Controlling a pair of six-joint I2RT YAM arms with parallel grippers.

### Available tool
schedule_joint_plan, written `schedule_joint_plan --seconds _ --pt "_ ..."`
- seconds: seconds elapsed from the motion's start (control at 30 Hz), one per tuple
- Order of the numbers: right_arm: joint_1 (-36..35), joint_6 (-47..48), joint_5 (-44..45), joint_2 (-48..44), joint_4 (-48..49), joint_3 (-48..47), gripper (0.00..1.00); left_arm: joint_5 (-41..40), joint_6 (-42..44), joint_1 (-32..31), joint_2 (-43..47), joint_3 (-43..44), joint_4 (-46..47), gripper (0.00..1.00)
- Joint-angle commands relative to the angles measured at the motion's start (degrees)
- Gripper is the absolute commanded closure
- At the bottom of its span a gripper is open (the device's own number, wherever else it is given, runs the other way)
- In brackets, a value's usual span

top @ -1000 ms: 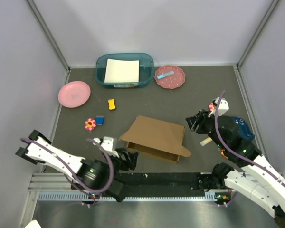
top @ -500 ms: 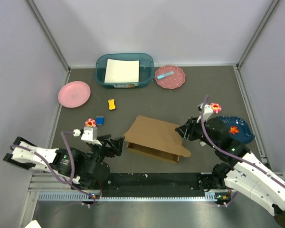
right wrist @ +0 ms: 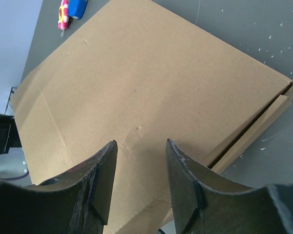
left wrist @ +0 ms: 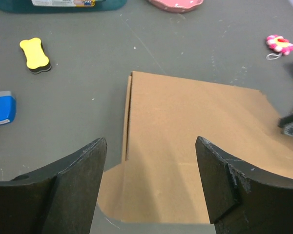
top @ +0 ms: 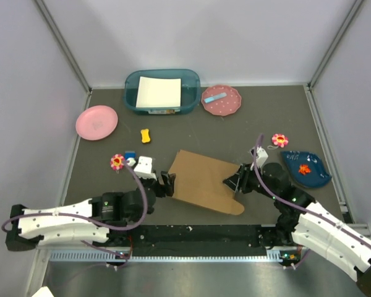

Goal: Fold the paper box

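Note:
The paper box (top: pixel 201 180) is a flat brown cardboard mailer lying in the middle of the dark mat, lid down, with a rounded flap at its near edge. My left gripper (top: pixel 167 184) hovers at the box's left edge, open wide. In the left wrist view the lid (left wrist: pixel 185 141) fills the gap between the left gripper's (left wrist: pixel 150 141) jaws. My right gripper (top: pixel 232 182) sits over the box's right side, open with a narrower gap. In the right wrist view the right gripper (right wrist: pixel 140 143) points down at the lid (right wrist: pixel 136 73), and nothing lies between the jaws.
A teal bin (top: pixel 131 93) holding a white sheet stands at the back, with a pink dotted plate (top: pixel 232 106) to its right. A pink plate (top: pixel 84 124), yellow bone (top: pixel 145 135), blue block (top: pixel 130 156) and flower (top: pixel 117 162) lie left. Another flower (top: pixel 279 140) and blue dish (top: pixel 318 176) lie right.
Both arms have shifted a little near the box's left and right edges. The box now lies flatter than before. The right jaws have narrowed a little.

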State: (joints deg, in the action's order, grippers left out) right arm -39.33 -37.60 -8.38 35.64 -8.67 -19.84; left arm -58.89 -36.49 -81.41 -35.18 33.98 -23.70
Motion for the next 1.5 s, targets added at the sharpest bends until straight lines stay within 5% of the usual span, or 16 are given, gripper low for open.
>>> schedule_joint_plan --seconds 0.0,0.13,0.23,0.63,1.47 --pt "-0.5 -0.9 1.3 -2.6 -4.5 -0.5 0.53 12.6 4.9 9.6 -2.6 0.0 9.4 0.21" --pt "-0.5 -0.7 7.5 -6.0 -11.0 -5.5 0.50 25.3 2.1 22.2 -5.3 -1.5 9.6 0.21" --pt "-0.5 -0.7 10.5 -6.7 -17.1 -9.9 0.48 29.3 1.3 25.8 -8.1 -0.8 8.7 0.20" --pt "-0.5 -7.0 -0.4 -5.7 -28.2 -10.2 0.36 37.9 -1.7 27.9 -11.6 -5.3 10.7 0.18" --pt "-0.5 -19.4 -15.3 -0.7 -5.0 2.9 0.32 40.0 -4.6 27.9 -10.3 -10.1 13.1 0.20"
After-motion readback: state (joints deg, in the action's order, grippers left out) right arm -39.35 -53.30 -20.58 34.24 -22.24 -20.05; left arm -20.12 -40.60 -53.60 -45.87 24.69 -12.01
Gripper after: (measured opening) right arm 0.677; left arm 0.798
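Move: The box's front-left corner lies about 4 cm ahead of the left hand, 2 cm to its right and 12 cm below. The blue block is about 13 cm ahead, 13 cm left and 18 cm down, and the yellow sponge 21 cm ahead, 8 cm left at that level. From the right hand, the box's front-right corner is some 6 cm back, level sideways, 4 cm below; the pink flower stands about 17 cm ahead, 17 cm right and 9 cm below. The left hand, fingers staying wide open, reaches forward about 5 cm and then sinks, easing back a little, roughly 10 cm lower in all, tipping down some 20 degrees until its fingers straddle the box's front-left corner. Meanwhile the right hand opens wider as it lifts a few centimetres and shifts right, then draws back about 6 cm and down, tipping its fingers down and finally edging left again, so that they come astride the lid's front-right corner. ##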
